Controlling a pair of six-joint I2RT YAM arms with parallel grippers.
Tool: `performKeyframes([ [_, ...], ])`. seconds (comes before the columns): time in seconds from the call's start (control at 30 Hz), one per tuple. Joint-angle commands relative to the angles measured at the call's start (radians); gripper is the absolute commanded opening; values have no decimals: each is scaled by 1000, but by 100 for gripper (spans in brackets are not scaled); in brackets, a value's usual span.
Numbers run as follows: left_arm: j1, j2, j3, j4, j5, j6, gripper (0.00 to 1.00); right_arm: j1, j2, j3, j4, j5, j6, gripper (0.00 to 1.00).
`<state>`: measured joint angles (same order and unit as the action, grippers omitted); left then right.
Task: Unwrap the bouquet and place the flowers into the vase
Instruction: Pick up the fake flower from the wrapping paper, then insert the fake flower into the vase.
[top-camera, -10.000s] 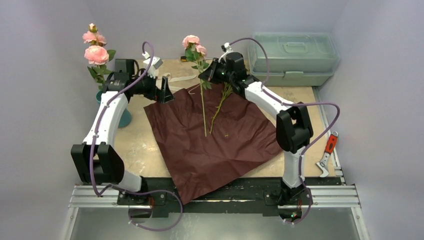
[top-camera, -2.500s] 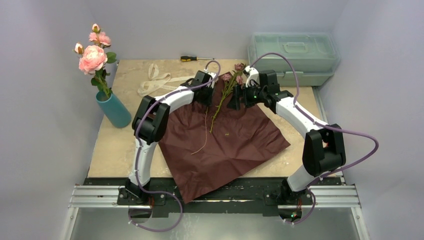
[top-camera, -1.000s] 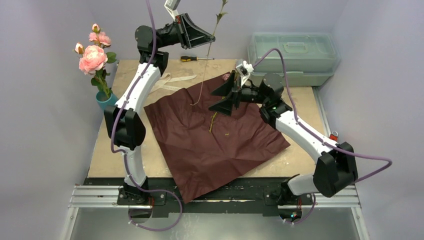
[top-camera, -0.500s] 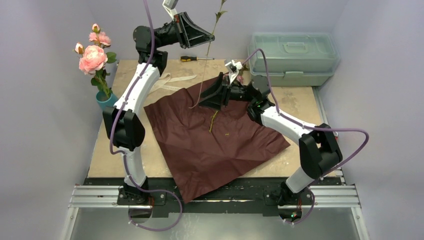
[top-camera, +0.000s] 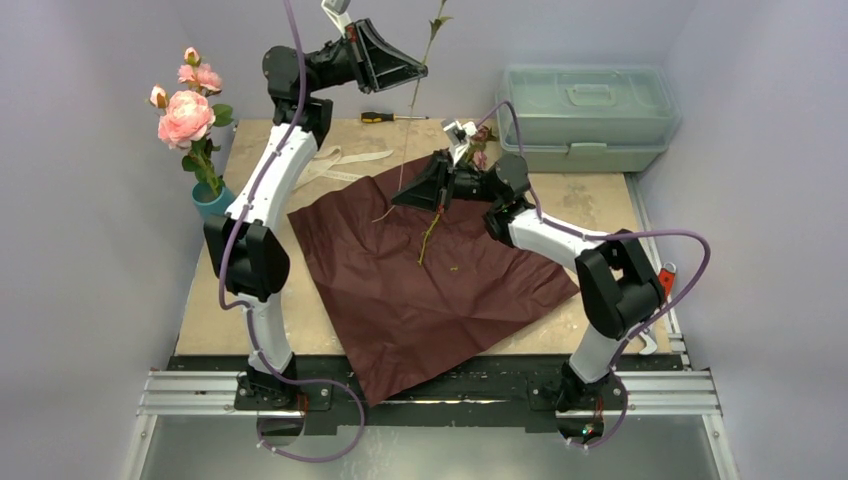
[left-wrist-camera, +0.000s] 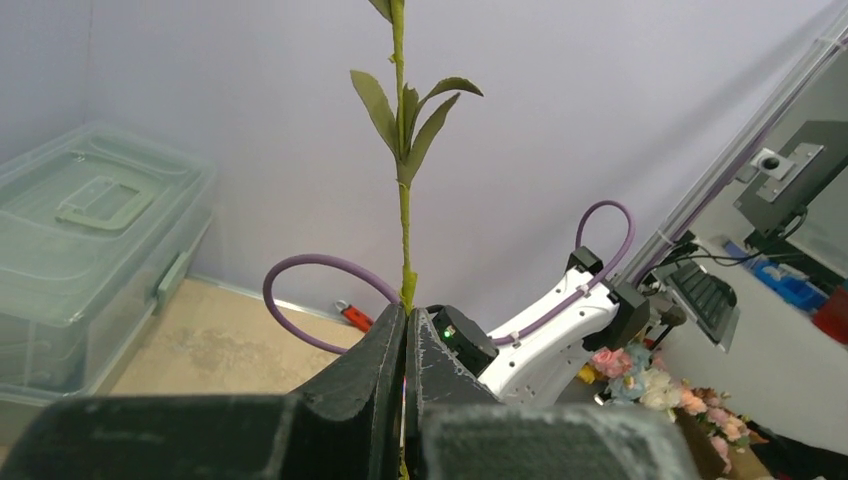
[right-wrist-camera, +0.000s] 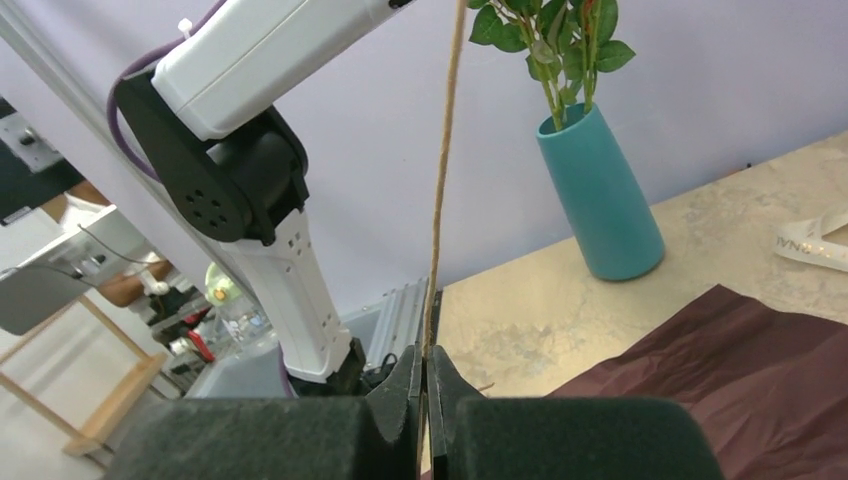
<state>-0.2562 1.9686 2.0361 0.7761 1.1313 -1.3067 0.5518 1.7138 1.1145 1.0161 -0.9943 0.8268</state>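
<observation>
The bouquet lies undone, its maroon paper (top-camera: 430, 280) spread flat on the table. My left gripper (top-camera: 422, 68) (left-wrist-camera: 405, 312) is raised high and shut on a long thin leafy stem (top-camera: 412, 110) (left-wrist-camera: 403, 200); its top runs out of view. My right gripper (top-camera: 398, 200) (right-wrist-camera: 424, 352) is shut on the same stem's brown lower part (right-wrist-camera: 443, 150), well above the paper. Another of the flowers (top-camera: 432, 225), with small dusky roses (top-camera: 478, 134), lies on the paper behind the right wrist. The teal vase (top-camera: 208, 200) (right-wrist-camera: 598, 195) stands at the far left holding pink roses (top-camera: 185, 115), partly hidden by the left arm.
A cream ribbon (top-camera: 340, 160) (right-wrist-camera: 815, 240) lies behind the paper, with a screwdriver (top-camera: 392, 117) at the back edge. The pale green toolbox (top-camera: 585, 115) (left-wrist-camera: 90, 240) fills the back right corner. A red-handled tool (top-camera: 662, 285) lies at the right edge.
My right gripper moved left to the hanging stem and shut on its lower part. The left arm had gripped the stem and lifted it.
</observation>
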Motion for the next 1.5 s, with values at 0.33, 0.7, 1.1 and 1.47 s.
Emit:
performKeyframes([
  [0.33, 11, -63, 206, -640, -24, 831, 0, 7, 141, 251, -648, -52, -222, 0],
  [0.7, 14, -158, 79, -852, -183, 1038, 0, 19, 106, 344, -1167, 54, -767, 0],
  [1.1, 15, -409, -184, -833, -367, 1122, 0, -11, 81, 393, -1192, -16, -782, 77],
  [1.47, 298, -750, -379, -870, -445, 1032, 0, -41, 51, 408, -1260, -40, -820, 87],
])
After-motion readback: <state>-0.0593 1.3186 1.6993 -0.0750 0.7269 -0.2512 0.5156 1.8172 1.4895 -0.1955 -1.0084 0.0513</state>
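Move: The vase the held flower is bound for stands some 36 cm to the left of the left hand, about 6 cm back and 41 cm lower; the loose ribbon lies about 12 cm ahead, 17 cm left and 51 cm below. From the right hand the vase is about 31 cm left, 4 cm ahead and 22 cm down; the remaining rose lies about 10 cm ahead, 10 cm right and 31 cm below, on the wrapping paper, whose middle is 2 cm back, 7 cm right and 32 cm down. The flower's stem stays pinched high up by the left hand and near its lower end by the right; both hands carry it down and forward, the right about 9 cm down and tipping its fingers some 30 degrees downward, before opening wide to let go. The left keeps its grip, then swings left towards the vase, rising and drawing back about 9 cm, turning counter-clockwise. ##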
